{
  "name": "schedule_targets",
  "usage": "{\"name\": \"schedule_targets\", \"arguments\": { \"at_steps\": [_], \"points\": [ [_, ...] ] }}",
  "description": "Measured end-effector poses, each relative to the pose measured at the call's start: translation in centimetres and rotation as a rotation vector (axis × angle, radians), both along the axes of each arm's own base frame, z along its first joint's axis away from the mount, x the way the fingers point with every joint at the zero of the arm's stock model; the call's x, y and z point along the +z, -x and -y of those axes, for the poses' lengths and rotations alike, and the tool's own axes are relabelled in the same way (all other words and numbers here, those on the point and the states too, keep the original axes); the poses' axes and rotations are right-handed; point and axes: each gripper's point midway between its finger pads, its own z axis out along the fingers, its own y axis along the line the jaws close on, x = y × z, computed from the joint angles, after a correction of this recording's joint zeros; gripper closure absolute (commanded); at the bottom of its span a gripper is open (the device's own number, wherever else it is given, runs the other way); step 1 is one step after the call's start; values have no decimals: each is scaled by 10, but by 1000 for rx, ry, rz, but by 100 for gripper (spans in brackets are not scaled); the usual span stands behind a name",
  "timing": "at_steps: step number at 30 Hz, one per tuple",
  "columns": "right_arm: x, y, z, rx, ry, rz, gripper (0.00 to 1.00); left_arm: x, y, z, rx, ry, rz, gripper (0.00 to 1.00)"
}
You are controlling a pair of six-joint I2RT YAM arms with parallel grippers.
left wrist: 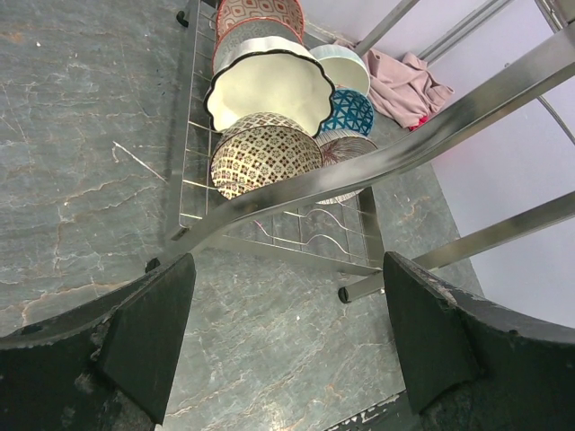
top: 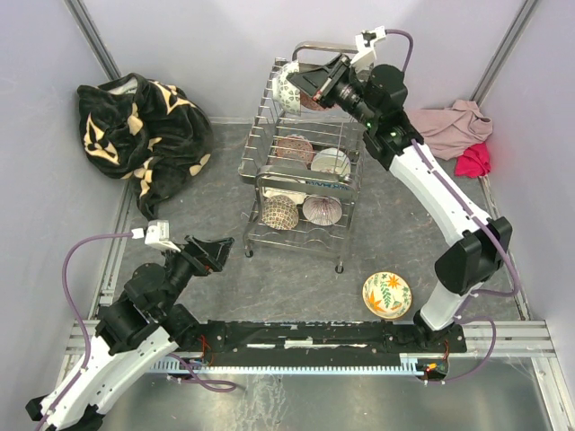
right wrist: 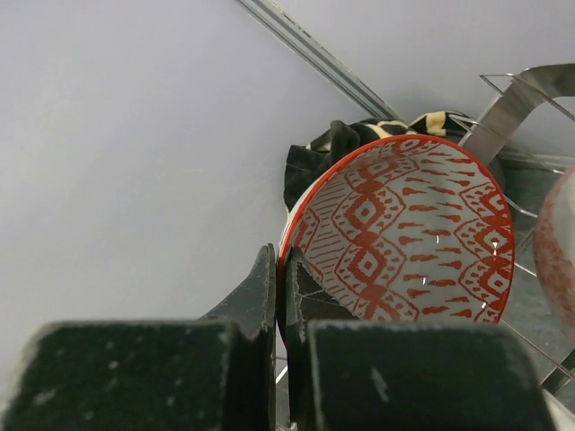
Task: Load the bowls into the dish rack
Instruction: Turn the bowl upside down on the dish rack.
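Observation:
The chrome wire dish rack (top: 305, 180) stands mid-table, with several bowls on edge in both tiers. Over its far end, my right gripper (top: 316, 83) is shut on the rim of a red-patterned bowl (top: 290, 88). In the right wrist view the right gripper (right wrist: 280, 296) pinches that bowl (right wrist: 409, 233) by its rim. A yellow leaf-patterned bowl (top: 386, 294) lies on the table near the right arm's base. My left gripper (top: 216, 250) hangs open and empty left of the rack's near end. In the left wrist view the left gripper (left wrist: 287, 269) faces the rack (left wrist: 269, 229) and its bowls (left wrist: 265, 157).
A black and tan blanket (top: 139, 135) is heaped at the far left corner. Pink cloth (top: 454, 124) and red cloth (top: 474, 160) lie at the far right. Grey walls close in the sides and back.

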Motion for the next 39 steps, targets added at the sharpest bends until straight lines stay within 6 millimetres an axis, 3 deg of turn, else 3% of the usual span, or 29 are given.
{"name": "schedule_targets", "arguments": {
  "at_steps": [16, 28, 39],
  "points": [
    [-17, 12, 15, -6, -167, -32, 100, 1, 1, 0, -1, 4, 4, 9],
    [-18, 43, 50, -89, -262, -61, 100, 1, 1, 0, -1, 4, 4, 9],
    [-21, 47, 68, -176, -265, -104, 89, 1, 1, 0, -1, 4, 4, 9]
  ]
}}
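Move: The right hand holds the floral bowl by its rim above the rack's upper tier. The free spot for it, on the near side of the red upturned bowl, is about 6 cm back, 5 cm to the right and 8 cm below. The red bowl itself is some 2 cm ahead, 7 cm right and 8 cm below; the upper tier's front rail is about 26 cm back, 3 cm right and 10 cm lower. From the left hand the spot lies roughly 22 cm ahead, 28 cm right, 16 cm higher. Still pinching the floral bowl's rim between its fingertips, the right hand first sinks about 2 cm, then sweeps some 7 cm right and 5 cm back, bringing the bowl to the near side of the red one. The wrist rolls about 15 degrees, its left side rising, and turns about 10 degrees clockwise; at the very end the squeeze slackens with the fingers barely parting. ##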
